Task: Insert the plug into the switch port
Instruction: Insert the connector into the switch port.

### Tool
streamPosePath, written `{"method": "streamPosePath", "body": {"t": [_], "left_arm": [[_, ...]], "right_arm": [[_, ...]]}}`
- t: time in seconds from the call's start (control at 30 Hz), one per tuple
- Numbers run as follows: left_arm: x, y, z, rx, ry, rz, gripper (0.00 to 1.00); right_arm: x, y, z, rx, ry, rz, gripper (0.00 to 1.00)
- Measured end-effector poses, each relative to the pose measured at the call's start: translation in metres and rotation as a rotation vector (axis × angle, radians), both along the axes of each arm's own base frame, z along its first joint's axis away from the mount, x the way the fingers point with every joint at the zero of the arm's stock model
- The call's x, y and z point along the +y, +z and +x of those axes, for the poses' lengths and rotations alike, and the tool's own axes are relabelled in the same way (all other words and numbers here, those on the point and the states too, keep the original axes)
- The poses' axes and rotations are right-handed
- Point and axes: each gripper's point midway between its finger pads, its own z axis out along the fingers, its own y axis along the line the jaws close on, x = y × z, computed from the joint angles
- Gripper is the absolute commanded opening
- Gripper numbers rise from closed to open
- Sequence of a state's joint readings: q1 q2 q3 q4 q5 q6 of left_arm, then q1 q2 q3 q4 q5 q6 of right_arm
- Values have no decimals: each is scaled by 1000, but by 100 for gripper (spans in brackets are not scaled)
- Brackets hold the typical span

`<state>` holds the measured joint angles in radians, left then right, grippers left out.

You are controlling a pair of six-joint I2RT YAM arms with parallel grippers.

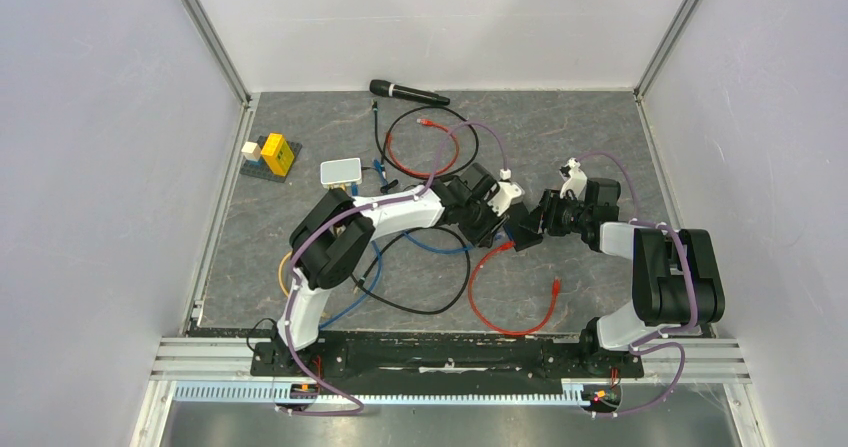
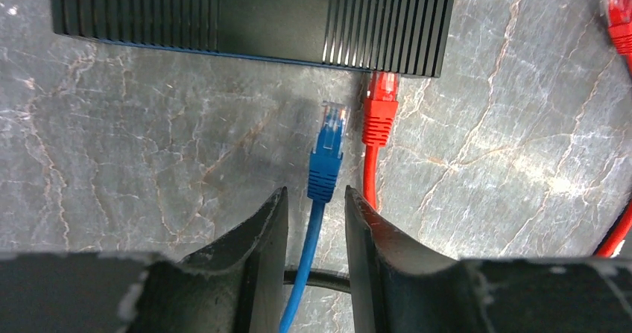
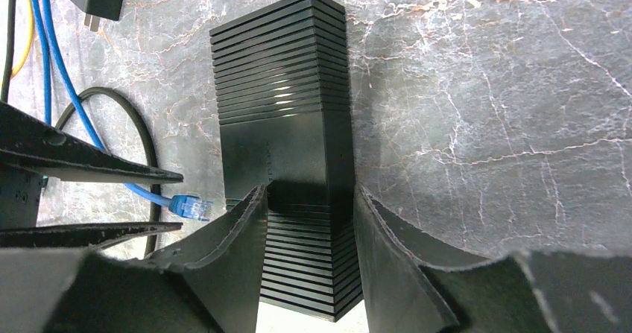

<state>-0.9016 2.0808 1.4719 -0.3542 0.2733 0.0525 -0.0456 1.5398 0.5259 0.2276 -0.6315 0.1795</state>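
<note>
A black ribbed switch box (image 3: 279,87) stands on the grey table with my right gripper (image 3: 308,191) shut on its sides. A red plug (image 2: 381,98) sits in the edge of that box (image 2: 186,13); the port itself is hidden. The blue plug (image 2: 332,121) lies just short of the same edge, left of the red one. My left gripper (image 2: 313,193) is open around the blue cable behind the plug, with a gap on each side. From the right wrist, the blue plug (image 3: 190,208) pokes out past the left fingers (image 3: 89,165). From above, both grippers (image 1: 497,225) (image 1: 535,229) meet at mid-table.
A small pale white box (image 1: 340,172) lies back left, beside toy bricks (image 1: 270,154). A microphone (image 1: 408,92) lies at the far edge. Red cable (image 1: 520,317), black and blue cable loops cover the middle. Another red plug (image 2: 615,5) lies right of the box.
</note>
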Motion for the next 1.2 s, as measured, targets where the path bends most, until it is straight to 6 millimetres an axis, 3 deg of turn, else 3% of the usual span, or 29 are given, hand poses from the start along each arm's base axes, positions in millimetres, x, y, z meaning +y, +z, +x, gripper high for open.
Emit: {"method": "streamPosePath", "body": {"t": [0.2,0.47,0.67,1.2], "left_arm": [[-1,5,7,10,0,-41,28],[-4,6,4,28,-19,-67,29],[-3,2,-1,40,-34,-70,2],[-2,4,19,-102,30,8,2]], "right_arm": [[0,0,0,-1,1,0,46],[0,0,0,-1,2,-1,45],[0,0,0,-3,3,-2,45],[0,0,0,-1,4,0,45]]}}
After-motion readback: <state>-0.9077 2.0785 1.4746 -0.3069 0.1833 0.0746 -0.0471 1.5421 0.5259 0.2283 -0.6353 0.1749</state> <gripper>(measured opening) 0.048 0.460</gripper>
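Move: The loose blue plug points at the port side of the black switch. It lies between and just past the left hand's half-open fingers, its middle about 2 cm right of the hand point, level fore and aft, and 1 cm lower. The switch's middle is some 7 cm right and 2 cm ahead; the red plug in it is about 3 cm right and 2 cm back. From the right hand, which already grips the switch, the blue plug is roughly 8 cm left and 3 cm back. The left fingers close on the rear of the blue plug's boot and pinch it, after a small shift forward and back again. Holding the plug, the left hand then goes about 2 cm forward along the switch's port side, away from the red plug, its fingertips swinging forward some 10 degrees. The right hand stays put, keeping its grip on the switch. ##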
